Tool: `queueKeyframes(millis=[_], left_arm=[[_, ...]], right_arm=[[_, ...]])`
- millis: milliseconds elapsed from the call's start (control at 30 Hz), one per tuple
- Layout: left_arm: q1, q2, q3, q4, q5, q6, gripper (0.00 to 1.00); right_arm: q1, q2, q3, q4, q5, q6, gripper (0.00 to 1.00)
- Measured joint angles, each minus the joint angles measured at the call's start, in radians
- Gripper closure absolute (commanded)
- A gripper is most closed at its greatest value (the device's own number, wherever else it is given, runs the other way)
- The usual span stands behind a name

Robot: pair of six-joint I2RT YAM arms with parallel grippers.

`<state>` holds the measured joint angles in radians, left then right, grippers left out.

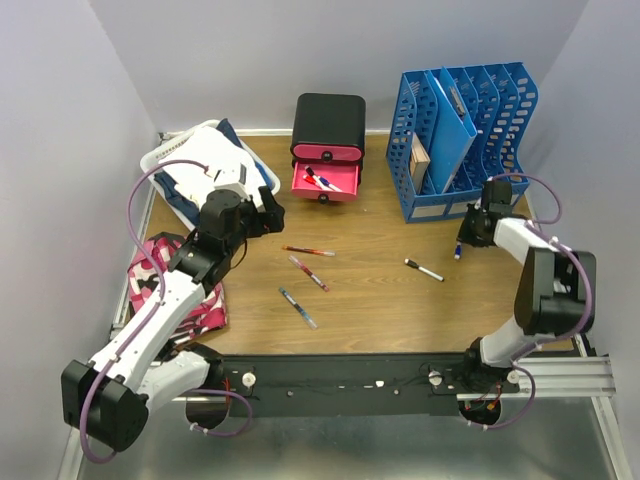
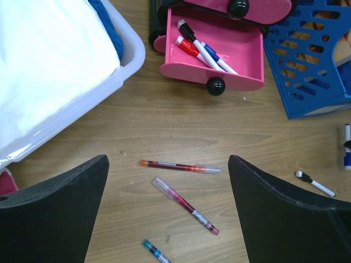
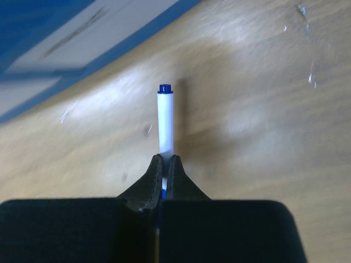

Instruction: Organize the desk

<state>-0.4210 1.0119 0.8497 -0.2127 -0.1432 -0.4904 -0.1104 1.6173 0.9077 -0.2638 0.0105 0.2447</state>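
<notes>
On the wooden desk (image 1: 400, 310) lie a red pen (image 1: 308, 251), a pink pen (image 1: 309, 273), a teal-capped pen (image 1: 298, 308) and a black-capped marker (image 1: 424, 270). My left gripper (image 2: 168, 164) hovers open above the red pen (image 2: 180, 166) and the pink pen (image 2: 185, 205), holding nothing. My right gripper (image 3: 165, 159) is low on the desk in front of the blue file rack. It is shut on a white marker with a blue end (image 3: 166, 118), which sticks out ahead of the fingertips. In the top view this gripper (image 1: 470, 232) sits at the desk's right side.
A black drawer unit (image 1: 328, 125) stands at the back, and its lower pink drawer (image 2: 211, 55) is open with markers inside. The blue file rack (image 1: 465, 135) is at the back right. A white tray (image 1: 190, 170) and a pink patterned pouch (image 1: 190, 290) lie at the left.
</notes>
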Motion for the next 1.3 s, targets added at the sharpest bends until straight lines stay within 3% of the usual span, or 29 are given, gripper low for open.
queueKeyframes(millis=[267,400,500,667,933,1300], left_arm=[[0.013,-0.092,-0.08,0.003,0.021,-0.06,0.01],[0.014,-0.119,-0.111,0.008,0.029,-0.072,0.01],[0.014,-0.13,-0.127,0.015,0.039,-0.078,0.01],[0.014,-0.135,-0.139,0.033,0.056,-0.087,0.01],[0.016,-0.175,-0.188,0.057,0.084,-0.122,0.01],[0.016,-0.29,-0.302,0.07,0.114,-0.22,0.01]], right_arm=[[0.0,-0.354,-0.057,-0.067,-0.196,-0.142,0.99],[0.003,-0.456,-0.056,-0.15,-0.459,-0.38,0.99],[0.044,-0.464,-0.03,-0.266,-0.665,-0.655,1.0],[0.187,-0.396,0.04,-0.388,-0.794,-0.985,0.99],[0.47,-0.153,0.255,-0.37,-0.743,-1.288,1.0],[0.639,0.202,0.646,-0.174,-0.54,-1.314,0.99]])
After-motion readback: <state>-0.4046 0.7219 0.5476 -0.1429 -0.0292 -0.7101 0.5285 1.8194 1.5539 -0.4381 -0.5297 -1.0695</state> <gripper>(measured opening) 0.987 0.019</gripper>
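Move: The right hand already pinches the blue-capped marker just above the table; the open pink drawer it is headed for lies about 18 cm ahead and 39 cm to its left, a couple of centimetres higher. The black drawer box stands some 12 cm beyond the drawer, the blue file rack's middle about 18 cm straight ahead of the hand, and the black-capped marker 8 cm back and 12 cm left. From the left hand the drawer is roughly 19 cm ahead, 15 cm right and 18 cm below. Keeping its shut grip on the blue-capped marker, the right hand rises about 12 cm while drawing back some 8 cm clear of the file rack, then sweeps left, over the black-capped marker, and curves forward towards the open drawer, ending 34 cm left and 15 cm up, with the wrist turned some 110 degrees counter-clockwise so the fingers point left and down. Meanwhile the empty left hand, fingers still wide open, backs off about 5 cm from the drawer, sinking a little and rolling slightly left side down. ##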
